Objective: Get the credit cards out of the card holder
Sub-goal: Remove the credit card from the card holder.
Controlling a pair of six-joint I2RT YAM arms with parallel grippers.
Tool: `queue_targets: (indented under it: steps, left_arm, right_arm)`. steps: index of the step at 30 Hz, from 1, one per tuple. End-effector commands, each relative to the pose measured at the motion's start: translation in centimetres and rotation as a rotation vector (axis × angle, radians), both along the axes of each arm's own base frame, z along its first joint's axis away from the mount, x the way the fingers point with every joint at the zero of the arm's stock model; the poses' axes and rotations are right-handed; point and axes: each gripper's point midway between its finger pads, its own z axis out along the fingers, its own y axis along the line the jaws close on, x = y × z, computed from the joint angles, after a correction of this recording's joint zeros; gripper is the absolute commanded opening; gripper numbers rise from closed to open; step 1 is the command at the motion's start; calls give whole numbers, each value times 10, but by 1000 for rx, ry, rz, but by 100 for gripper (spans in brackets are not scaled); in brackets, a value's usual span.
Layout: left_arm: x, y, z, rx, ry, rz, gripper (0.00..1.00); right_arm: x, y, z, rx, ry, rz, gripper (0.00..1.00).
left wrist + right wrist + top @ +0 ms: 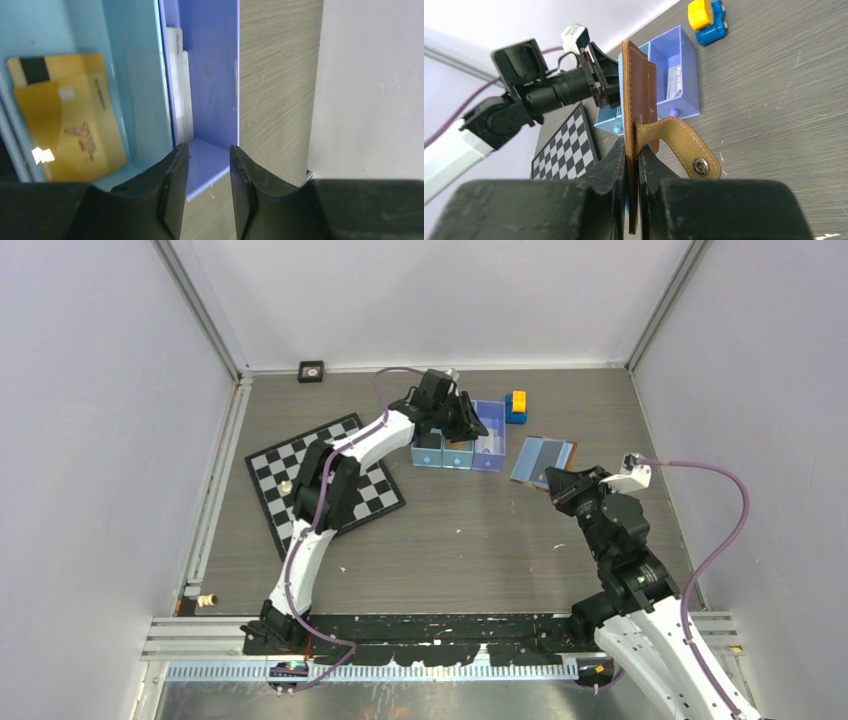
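The brown card holder [638, 85] stands on edge, and my right gripper [631, 142] is shut on its lower edge, its snap strap [684, 145] hanging to the right. From above, the card holder [541, 459] shows its grey inside, with my right gripper [562, 486] at its near edge. My left gripper [209, 150] is open over the blue tray's purple end compartment [212, 65], with nothing between its fingers. A white credit card [180, 80] leans on that compartment's left wall. Two gold credit cards [70, 125] lie in the light blue compartment beside it.
The blue tray [455, 455] sits at the back middle of the table under my left gripper [470, 425]. A yellow-and-blue toy block [516, 405] stands just right of it. A chessboard [325, 480] lies to the left, and a small peg [208, 599] lies near the front left.
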Motion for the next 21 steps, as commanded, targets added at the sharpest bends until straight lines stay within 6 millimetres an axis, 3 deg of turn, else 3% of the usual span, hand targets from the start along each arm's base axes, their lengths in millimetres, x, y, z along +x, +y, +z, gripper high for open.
queue_targets:
  steps: [1,4,9,11,16,21]
  left_arm:
    - [-21,23,80,13,-123,-17,40]
    - [-47,37,96,-11,-136,-31,52]
    - [-96,75,110,-38,-195,5,91]
    - [-118,92,109,-37,-202,23,99]
    - [-164,113,112,-181,-297,11,100]
    - [-193,108,116,-335,-394,-101,100]
  right_arm:
    - [9,26,17,56,-85,114,0]
    - [11,54,20,91,-110,251,1]
    - [7,86,20,161,-154,426,1]
    - [4,95,22,198,-176,479,0]
    - [2,115,22,281,-207,591,0]
    - [-4,129,32,353,-256,686,1]
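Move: My left hand is empty over the near end of the purple compartment, whose middle is about 4 cm ahead and 9 cm below; the blue compartment with the gold cards is some 7 cm left of that one. The card holder I want is roughly 16 cm back, 9 cm right and 13 cm higher. My right hand already grips it, its middle about 4 cm ahead and 1 cm left of those fingers. I pull my left hand back about 18 cm and some 12 cm left, up out of the box area and then slightly down again, spreading the fingers wide and lifting their tips as I come towards the card holder. Meanwhile my right hand keeps its pinch and carries the holder left, sinking a little, turning it some 30 degrees counter-clockwise and rolling its left side up. ##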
